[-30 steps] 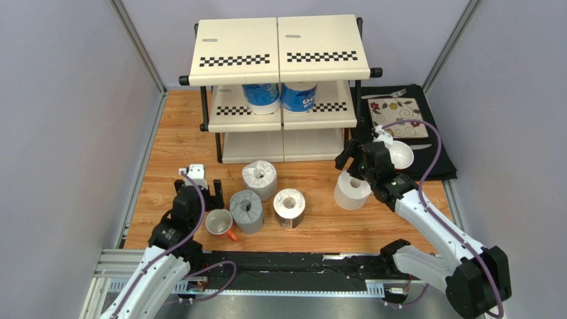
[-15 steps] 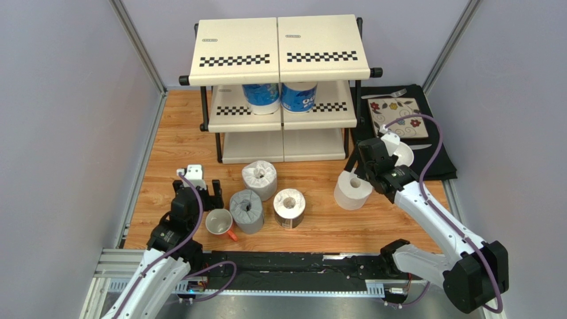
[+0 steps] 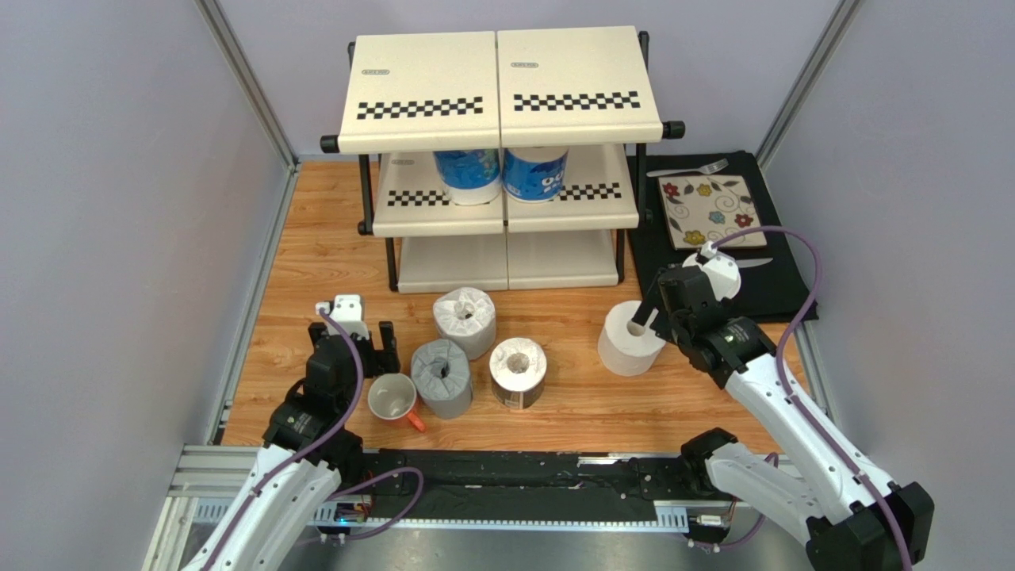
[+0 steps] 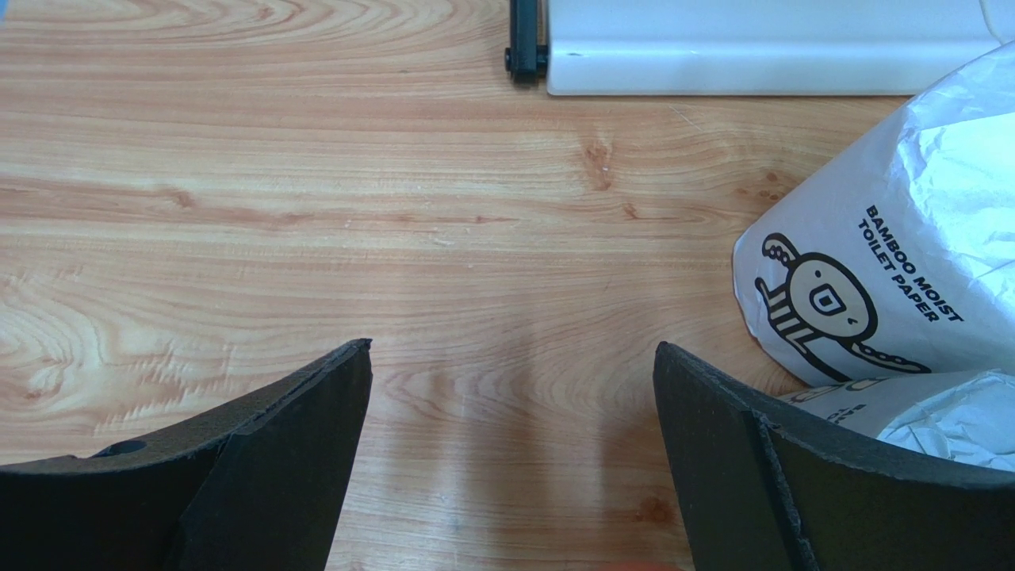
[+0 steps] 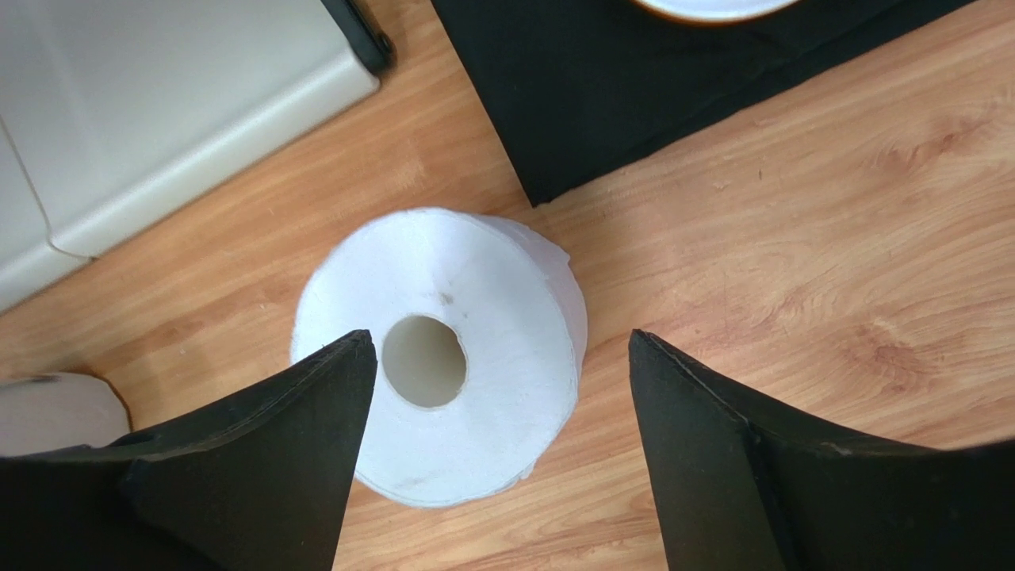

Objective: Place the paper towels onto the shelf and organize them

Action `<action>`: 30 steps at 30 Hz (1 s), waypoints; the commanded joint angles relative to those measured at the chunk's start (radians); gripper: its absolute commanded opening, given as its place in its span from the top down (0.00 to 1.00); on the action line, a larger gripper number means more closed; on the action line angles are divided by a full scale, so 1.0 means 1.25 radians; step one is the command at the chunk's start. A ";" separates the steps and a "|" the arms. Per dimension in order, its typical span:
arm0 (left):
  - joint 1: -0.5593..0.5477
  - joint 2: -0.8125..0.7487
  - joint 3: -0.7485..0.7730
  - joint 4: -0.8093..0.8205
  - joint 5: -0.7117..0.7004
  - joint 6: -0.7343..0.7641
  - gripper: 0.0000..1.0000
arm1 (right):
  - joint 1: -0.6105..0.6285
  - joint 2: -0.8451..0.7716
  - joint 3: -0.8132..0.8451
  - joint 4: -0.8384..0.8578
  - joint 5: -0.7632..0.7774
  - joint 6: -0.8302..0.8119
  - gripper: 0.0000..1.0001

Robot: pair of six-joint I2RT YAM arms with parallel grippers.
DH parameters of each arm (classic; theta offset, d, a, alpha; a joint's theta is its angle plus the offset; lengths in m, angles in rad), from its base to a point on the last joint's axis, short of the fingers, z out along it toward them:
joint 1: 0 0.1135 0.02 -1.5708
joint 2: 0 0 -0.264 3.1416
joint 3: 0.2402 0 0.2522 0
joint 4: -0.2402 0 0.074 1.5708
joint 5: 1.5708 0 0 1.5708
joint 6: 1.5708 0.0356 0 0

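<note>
The shelf (image 3: 500,89) stands at the back, with two blue-printed paper towels (image 3: 467,173) (image 3: 534,170) on its middle tier. On the table stand a white wrapped roll (image 3: 464,319) (image 4: 882,274), a grey roll (image 3: 442,375), a dark-wrapped roll (image 3: 518,371) and a plain white roll (image 3: 629,338) (image 5: 441,357). My right gripper (image 3: 651,318) (image 5: 500,338) hovers open above the plain white roll, its left finger over the roll's top and its right finger off to the roll's right. My left gripper (image 3: 355,339) (image 4: 510,349) is open over bare wood, left of the white wrapped roll.
A white mug with an orange handle (image 3: 393,399) sits by the grey roll, close to my left arm. A black mat (image 3: 780,280) with a floral tile (image 3: 713,212), a fork and a white bowl (image 3: 724,271) lies at the right of the shelf. Grey walls close in both sides.
My right arm has swung right and nearer, carrying its gripper from the plain white roll's far side to its right edge, jaws slightly narrower. The roll and the left arm have not moved.
</note>
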 commanded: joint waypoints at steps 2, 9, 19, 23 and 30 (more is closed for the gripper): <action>0.001 0.000 0.022 -0.003 -0.012 -0.002 0.04 | -0.003 0.009 -0.032 0.005 -0.043 0.011 0.19; 0.001 0.000 0.023 -0.005 -0.017 0.001 0.04 | -0.002 0.010 -0.055 0.024 -0.068 0.013 0.21; 0.001 -0.003 0.022 -0.007 -0.021 0.001 0.04 | -0.002 0.048 -0.087 0.067 -0.078 0.017 0.27; 0.001 -0.002 0.022 -0.008 -0.022 0.001 0.04 | -0.002 0.051 -0.096 0.084 -0.072 0.017 0.36; 0.001 -0.002 0.023 -0.008 -0.023 0.002 0.04 | -0.002 0.058 -0.104 0.104 -0.062 0.013 0.42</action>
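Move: Just off the right hand's left side stands the white paper towel roll, some 4 cm left, 1 cm ahead, its middle about 10 cm below. The brown-wrapped roll is roughly 23 cm left and 5 cm back, as low; the bottom shelf's near right corner lies 13 cm ahead, 3 cm left, and the white bowl 14 cm ahead, 14 cm right. From the left hand the white roll is about 47 cm right, about level fore and aft. Sinking about 5 cm onto the white roll's right side, the right hand also eases a centimetre or so back and left, and its fingers tip a few degrees more steeply down. Late in the descent they start closing, from wide open to a bit over half, one over the core hole and the other at the outer right wall, straddling the paper between. ##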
